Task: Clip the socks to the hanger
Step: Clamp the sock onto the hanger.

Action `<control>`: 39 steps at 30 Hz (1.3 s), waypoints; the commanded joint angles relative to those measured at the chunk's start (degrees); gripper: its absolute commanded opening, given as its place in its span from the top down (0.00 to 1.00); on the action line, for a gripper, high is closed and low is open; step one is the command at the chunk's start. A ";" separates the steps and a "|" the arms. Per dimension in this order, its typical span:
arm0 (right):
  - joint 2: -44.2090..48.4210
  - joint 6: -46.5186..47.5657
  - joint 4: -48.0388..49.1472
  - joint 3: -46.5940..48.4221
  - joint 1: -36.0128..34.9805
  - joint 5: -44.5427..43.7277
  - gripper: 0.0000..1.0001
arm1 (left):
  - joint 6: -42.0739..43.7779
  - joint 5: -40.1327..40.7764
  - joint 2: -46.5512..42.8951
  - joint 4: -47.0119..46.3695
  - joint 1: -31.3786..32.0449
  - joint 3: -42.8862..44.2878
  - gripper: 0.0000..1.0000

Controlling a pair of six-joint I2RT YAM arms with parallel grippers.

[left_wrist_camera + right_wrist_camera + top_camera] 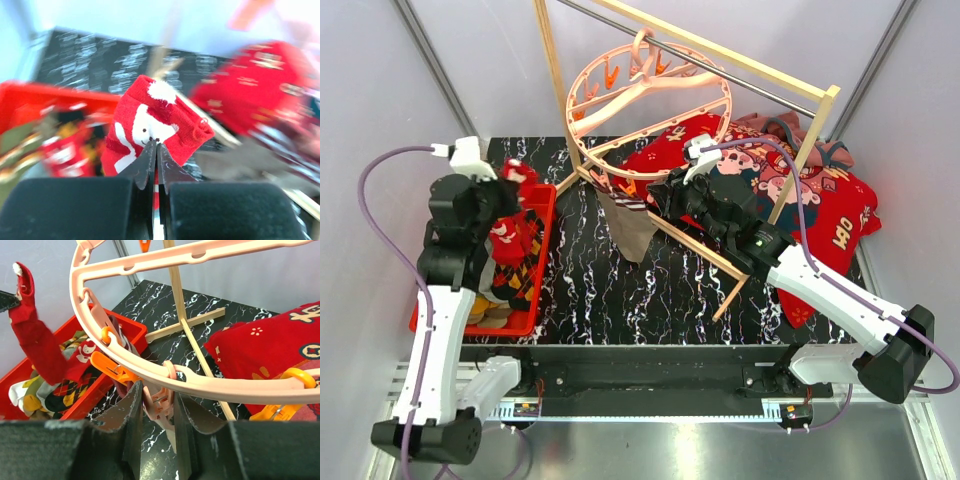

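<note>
My left gripper is shut on a red sock with a white pattern, which hangs from it above the red bin. The top view shows that sock dangling under the left gripper. The salmon-pink ring hanger hangs from the wooden rack. A grey-taupe sock dangles from its near rim. My right gripper is shut on a pink clip under the hanger ring. Beside it an orange clip holds a dark sock. Several more socks lie in the bin.
The pale wooden rack frame stands on the black marbled table, with a foot bar running toward the right arm. A big red cartoon-printed cloth lies at the right behind the rack.
</note>
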State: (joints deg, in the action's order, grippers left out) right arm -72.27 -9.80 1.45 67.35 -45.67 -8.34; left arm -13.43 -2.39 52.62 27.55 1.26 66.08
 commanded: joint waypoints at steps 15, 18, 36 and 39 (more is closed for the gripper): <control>1.43 -8.21 -1.10 2.08 0.41 0.60 1.00 | -12.50 -12.39 -7.45 -33.77 25.45 -13.87 1.00; 0.99 -8.65 -1.10 2.96 0.41 1.31 1.00 | -11.62 -9.40 -5.17 -39.03 31.33 -17.21 1.00; 2.40 -8.74 -3.65 3.05 0.41 1.75 1.00 | -12.85 -6.57 8.90 -60.86 37.15 -25.30 1.00; 2.75 -8.39 -3.56 2.96 0.41 1.40 1.00 | -12.85 -6.04 9.69 -61.30 37.15 -25.83 1.00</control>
State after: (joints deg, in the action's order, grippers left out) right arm -71.61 -16.78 -1.98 68.18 -45.67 -7.38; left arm -26.59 -10.79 61.54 -27.70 38.20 41.15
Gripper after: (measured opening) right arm 0.309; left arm 0.005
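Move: The pink clip that my right fingers are squeezing lies some 29 cm to the right of my left hand, roughly level with it in height and about 1 cm back. The orange clip is about 4 cm to the left of the pink clip and 1 cm ahead. The hanging grey sock's middle is some 5 cm left of the pink clip and 9 cm lower. The pink clip sits right at my right fingertips, about 1 cm ahead and 1 cm left of that hand point. With the red sock still pinched by its cuff, I swing my left hand about 26 cm right to the pink clip, arching up 5 cm and drawing back, then sinking some 8 cm and easing forward at the end. My wrist turns clockwise about 45 degrees on the way. My right hand stays, keeps squeezing the clip and rolls slightly. ##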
